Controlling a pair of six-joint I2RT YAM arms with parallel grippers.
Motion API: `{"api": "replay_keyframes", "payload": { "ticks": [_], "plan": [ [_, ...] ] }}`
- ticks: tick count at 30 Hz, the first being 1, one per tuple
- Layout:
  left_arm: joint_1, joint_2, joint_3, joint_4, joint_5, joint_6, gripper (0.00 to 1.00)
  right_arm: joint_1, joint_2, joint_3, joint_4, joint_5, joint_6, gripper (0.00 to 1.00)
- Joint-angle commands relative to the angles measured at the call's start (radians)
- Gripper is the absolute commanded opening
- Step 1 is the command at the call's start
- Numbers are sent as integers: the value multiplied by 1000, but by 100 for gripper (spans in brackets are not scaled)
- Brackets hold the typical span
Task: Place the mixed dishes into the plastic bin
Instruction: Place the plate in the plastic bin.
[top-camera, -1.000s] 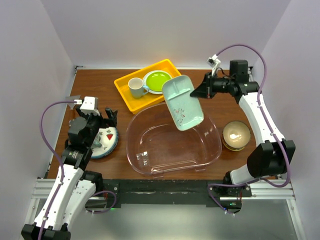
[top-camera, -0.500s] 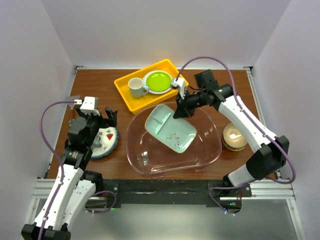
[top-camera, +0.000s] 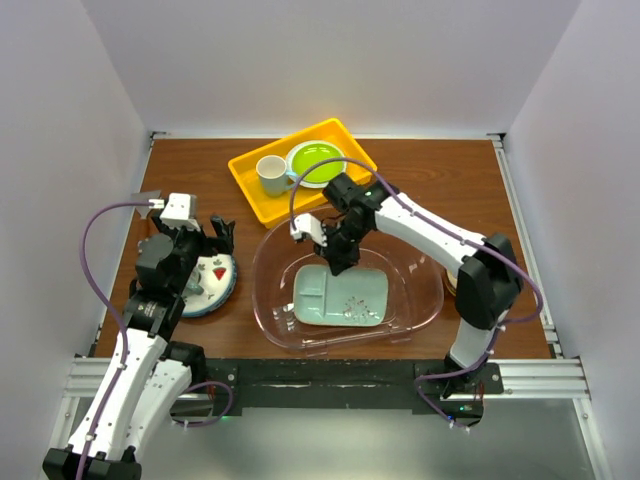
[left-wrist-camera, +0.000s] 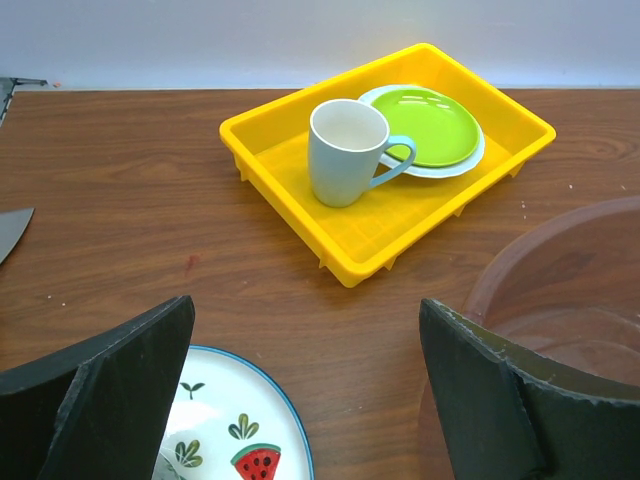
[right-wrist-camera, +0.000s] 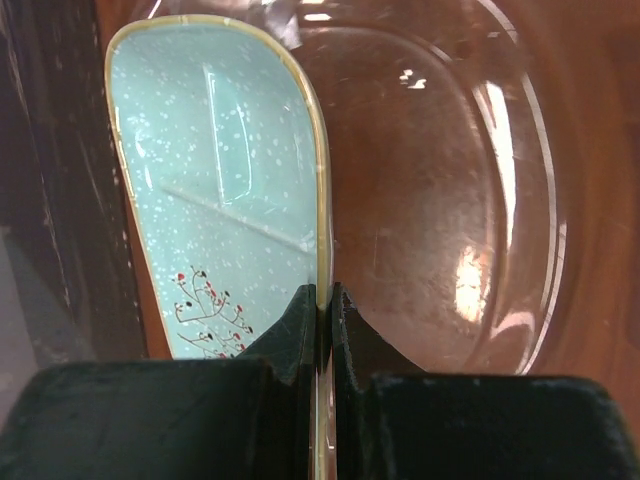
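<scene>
The mint-green divided tray (top-camera: 345, 300) lies low inside the plastic bin (top-camera: 268, 290), near its front. My right gripper (top-camera: 335, 262) is shut on the tray's far rim. In the right wrist view the fingers pinch the tray's (right-wrist-camera: 220, 200) yellowish edge at my right gripper (right-wrist-camera: 325, 297), with the bin's clear floor (right-wrist-camera: 450, 200) beside it. A white plate with watermelon and leaf motifs (top-camera: 212, 282) sits left of the bin. My left gripper (top-camera: 212, 238) hovers open over the plate's far edge. The left wrist view shows this plate (left-wrist-camera: 235, 435) below my open left gripper (left-wrist-camera: 305, 305), nothing between its fingers.
A yellow tray (top-camera: 250, 188) stands behind the bin, holding a white mug (top-camera: 270, 173) and a lime-green plate (top-camera: 315, 162). The left wrist view shows the same yellow tray (left-wrist-camera: 390, 240), mug (left-wrist-camera: 345, 150) and lime plate (left-wrist-camera: 430, 122), with the bin's rim (left-wrist-camera: 560, 250) at right.
My right arm has swung left and down, carrying the mint-green tray from above the bin's far right edge down into the bin. The left arm has not moved.
</scene>
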Motion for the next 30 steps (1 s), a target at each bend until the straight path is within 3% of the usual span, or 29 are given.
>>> {"api": "replay_keyframes", "payload": {
  "ticks": [1, 9, 21, 24, 30],
  "plan": [
    [7, -4, 17, 48, 12, 14, 100, 41, 29, 87, -107, -12, -131, 0],
    [7, -6, 17, 48, 12, 14, 100, 105, 89, 32, -99, 22, -165, 4],
    [7, -7, 17, 47, 9, 14, 100, 114, 139, -43, -39, 0, -123, 24],
    [7, -7, 15, 47, 7, 15, 100, 114, 138, -40, -39, 3, -117, 34],
    [7, -3, 15, 47, 7, 15, 100, 113, 78, -26, -42, 17, -110, 64]
  ]
}}
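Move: The right hand holds the mint plate by its far long edge, the plate's middle about 5 cm back and 3 cm below. The middle of the plastic bin's floor is straight below this hand, some 10 cm down and perhaps 1 cm back. The green plate lies about 30 cm ahead and 6 cm left; the mug is about 27 cm ahead and 18 cm left. From the left hand, the bin's middle is roughly 32 cm right, 6 cm back and 22 cm below. Still pinching the mint plate's edge, the right hand lowers it towards the near part of the bin's floor, sinking about 6.5 cm and drawing back some 3.5 cm, while the wrist turns roughly 15 degrees, mostly counter-clockwise. As the descent slows, the fingers start to open and let go of the edge, sinking a little further as they spread to about half open. ##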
